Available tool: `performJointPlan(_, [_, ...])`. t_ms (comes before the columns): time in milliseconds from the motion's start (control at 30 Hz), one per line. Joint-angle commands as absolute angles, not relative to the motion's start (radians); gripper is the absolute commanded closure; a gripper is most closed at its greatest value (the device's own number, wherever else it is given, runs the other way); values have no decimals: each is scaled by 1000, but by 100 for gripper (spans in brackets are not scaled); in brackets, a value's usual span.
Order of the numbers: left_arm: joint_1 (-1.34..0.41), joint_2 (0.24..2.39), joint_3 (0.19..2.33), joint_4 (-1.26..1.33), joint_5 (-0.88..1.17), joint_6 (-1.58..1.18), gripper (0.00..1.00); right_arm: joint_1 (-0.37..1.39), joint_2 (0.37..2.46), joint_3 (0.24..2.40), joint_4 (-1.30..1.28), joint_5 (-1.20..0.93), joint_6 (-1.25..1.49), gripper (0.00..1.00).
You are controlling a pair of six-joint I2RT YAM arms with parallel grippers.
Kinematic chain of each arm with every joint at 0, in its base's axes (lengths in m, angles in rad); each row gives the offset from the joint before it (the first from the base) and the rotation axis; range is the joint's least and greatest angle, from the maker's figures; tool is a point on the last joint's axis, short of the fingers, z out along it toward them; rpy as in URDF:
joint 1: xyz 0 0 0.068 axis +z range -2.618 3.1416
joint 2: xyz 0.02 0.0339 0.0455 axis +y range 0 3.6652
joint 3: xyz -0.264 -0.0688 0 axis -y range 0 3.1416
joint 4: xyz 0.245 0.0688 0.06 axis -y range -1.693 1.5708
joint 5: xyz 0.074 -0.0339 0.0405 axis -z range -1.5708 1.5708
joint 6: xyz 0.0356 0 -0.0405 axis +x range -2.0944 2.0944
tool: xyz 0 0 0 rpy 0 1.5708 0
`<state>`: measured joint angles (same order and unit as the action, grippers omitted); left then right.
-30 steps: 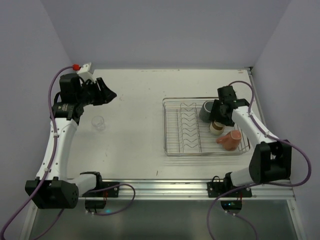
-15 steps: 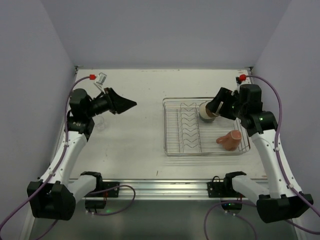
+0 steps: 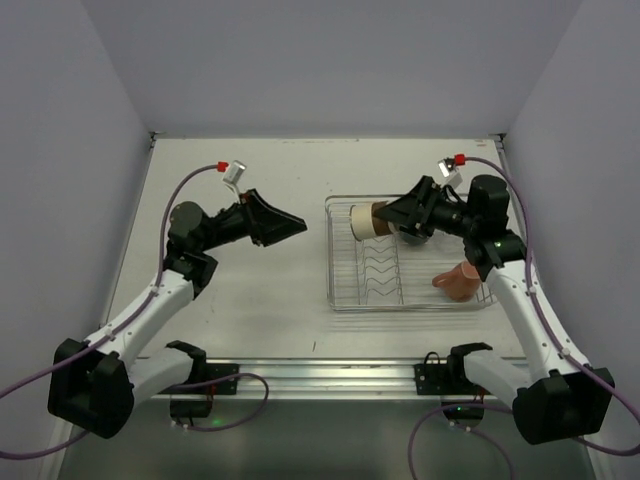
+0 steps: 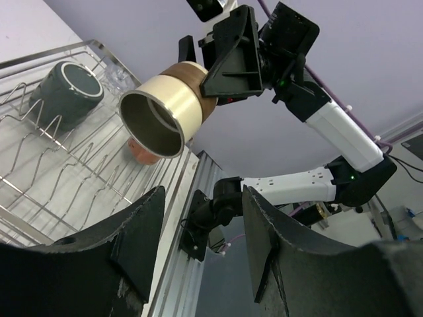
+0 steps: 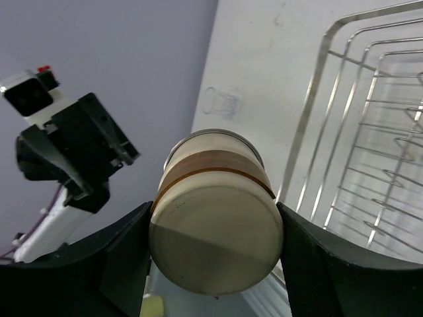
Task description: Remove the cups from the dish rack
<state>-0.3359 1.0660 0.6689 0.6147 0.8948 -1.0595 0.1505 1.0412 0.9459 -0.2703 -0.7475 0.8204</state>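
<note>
My right gripper (image 3: 388, 214) is shut on the cream cup with the brown band (image 3: 362, 220). It holds the cup on its side in the air over the left end of the dish rack (image 3: 330, 292), with the cup's base facing the right wrist camera (image 5: 215, 247). My left gripper (image 3: 296, 224) is open and empty, just left of the rack, pointing at the cup's mouth (image 4: 153, 124). The dark grey mug (image 4: 66, 92) and the salmon-pink cup (image 3: 458, 280) lie in the rack. A clear tumbler (image 5: 221, 102) stands on the table left of the rack.
The rack's zigzag dividers (image 3: 372, 268) run down its middle. The arm bases and a metal rail (image 3: 330, 378) line the near table edge. Purple walls close in the left, the right and the back.
My right gripper has lifted the cream cup out of the rack and swung it left, turning it on its side. My left arm has moved right, toward the rack.
</note>
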Motion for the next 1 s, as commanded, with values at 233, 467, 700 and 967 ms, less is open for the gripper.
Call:
performJointPlan(233, [-475,1129,690,747,779,-1077,46,178,1094,862,204,-956,1132,100])
performJointPlan(467, [-558,1196,721,790,738,-1074,46,221,1124,856,295,-951,1195,100])
performJointPlan(700, [-612,1256,776,815,706,-1074,46,302,1167,870,316,-911,1200,100])
performJointPlan(967, [-626,1289,821,802,698,-1065,72,351,1192,880,311,-887,1192,100])
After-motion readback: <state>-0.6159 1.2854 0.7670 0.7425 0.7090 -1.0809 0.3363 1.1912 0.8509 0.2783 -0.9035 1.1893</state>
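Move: The right hand holds the cream-and-brown cup by its base end; the cup's middle is level with that hand fore-and-aft, some 3 cm left and 1 cm below. The left hand finds it about 18 cm to its right, 2 cm ahead and 2 cm lower. From the right hand, the dark mug in the rack is about 11 cm ahead, 10 cm right and 19 cm down; the terracotta mug is 4 cm back, 23 cm right and 20 cm down. One left finger enters the cup's open mouth and the other runs along its outer wall; the left fingers start closing on that wall at the very end, after the hand's roughly 8 cm reach right. The right hand keeps its grip and brings the cup about 7 cm left, drifting slightly up and back, its fingers tilting up and swinging counter-clockwise, some 15 degrees each way. ##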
